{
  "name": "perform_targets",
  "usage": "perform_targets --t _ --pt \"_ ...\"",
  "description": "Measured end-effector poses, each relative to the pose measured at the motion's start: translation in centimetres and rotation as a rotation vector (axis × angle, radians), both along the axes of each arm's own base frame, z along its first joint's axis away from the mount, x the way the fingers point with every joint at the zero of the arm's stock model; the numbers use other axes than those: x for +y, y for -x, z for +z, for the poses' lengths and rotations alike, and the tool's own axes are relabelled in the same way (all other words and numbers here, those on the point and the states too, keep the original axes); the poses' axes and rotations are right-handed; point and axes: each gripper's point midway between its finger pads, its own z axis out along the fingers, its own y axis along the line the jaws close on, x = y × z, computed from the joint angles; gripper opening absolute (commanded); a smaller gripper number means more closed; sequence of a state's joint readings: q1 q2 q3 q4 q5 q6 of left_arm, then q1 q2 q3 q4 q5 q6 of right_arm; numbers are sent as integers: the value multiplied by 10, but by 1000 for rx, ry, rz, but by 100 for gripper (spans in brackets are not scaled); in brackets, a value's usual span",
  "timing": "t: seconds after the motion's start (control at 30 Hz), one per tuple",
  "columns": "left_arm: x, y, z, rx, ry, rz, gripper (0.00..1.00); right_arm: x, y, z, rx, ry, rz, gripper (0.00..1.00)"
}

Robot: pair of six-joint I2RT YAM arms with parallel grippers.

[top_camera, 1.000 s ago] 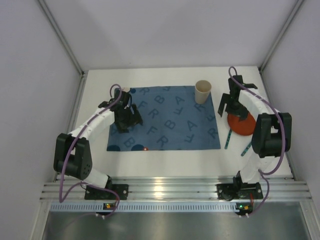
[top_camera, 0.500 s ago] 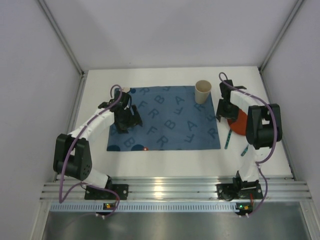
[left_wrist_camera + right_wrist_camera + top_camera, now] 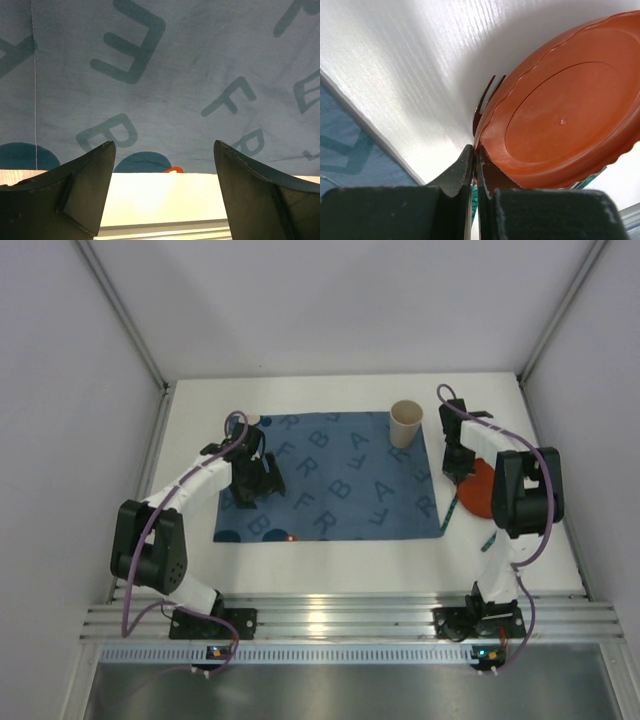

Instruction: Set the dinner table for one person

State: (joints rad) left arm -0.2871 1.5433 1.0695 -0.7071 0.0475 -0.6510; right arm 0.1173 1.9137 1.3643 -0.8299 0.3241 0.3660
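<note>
An orange plate (image 3: 482, 490) (image 3: 560, 125) lies on the white dinner table (image 3: 330, 560) just right of the blue letter-printed placemat (image 3: 330, 490). My right gripper (image 3: 457, 472) (image 3: 475, 150) is shut on the plate's left rim, which is pinched between the pads. Dark fork tines (image 3: 482, 100) stick out from under that rim. Two teal utensil handles (image 3: 455, 512) (image 3: 490, 538) poke out near the plate. A beige paper cup (image 3: 406, 423) stands on the mat's far right corner. My left gripper (image 3: 250, 490) (image 3: 162, 145) hangs open over the mat's left part, holding nothing.
A small orange spot (image 3: 291, 537) (image 3: 172, 170) shows at the mat's near edge. The ribbed aluminium rail (image 3: 340, 625) runs along the near side, by both arm bases. White walls close in the table left, right and behind.
The right gripper came down to the plate's left edge and went from open to shut on its rim. The left arm shifted only slightly and stays open.
</note>
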Motion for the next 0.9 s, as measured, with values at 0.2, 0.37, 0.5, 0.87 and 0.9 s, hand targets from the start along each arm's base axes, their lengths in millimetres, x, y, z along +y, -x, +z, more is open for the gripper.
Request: perform_targets --t 0.2,0.37,0.5,0.87,0.9 --pt "-2 0 -4 17 5 -4 85 -6 -4 20 -14 36 -4 0" --pt "-5 -8 5 -7 18 -5 84 -12 -30 87 -152 91 -10 0" --pt "-7 -16 14 -32 24 -5 84 -5 -38 143 -273 141 21 0" --pt "13 -16 39 -96 -51 55 85 187 15 221 -460 195 569 0" --pt "18 -15 45 -115 -56 71 85 207 27 219 -458 178 629 0"
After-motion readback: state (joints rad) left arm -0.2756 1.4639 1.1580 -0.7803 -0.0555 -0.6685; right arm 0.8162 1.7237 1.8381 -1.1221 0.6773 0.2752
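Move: The right hand, already shut on the plate's left rim, has the placemat's middle about 32 cm to its left and 3 cm farther out, a couple of centimetres below. The cup stands some 12 cm ahead and 15 cm left, on the mat's far right corner; the fork's middle lies about 5 cm back and 2 cm left. From the left hand, the mat's middle is roughly 16 cm right, 8 cm ahead and 6 cm below. Keeping its pinch on the plate's left rim, the right hand lifts the plate nearly straight up by some 20 cm, easing slightly forward, then swings it about 20 cm left over the mat and a little back, turning counter-clockwise about 35 degrees as the fingertips tip forward. The empty left hand, still open, rises about 4 cm. ##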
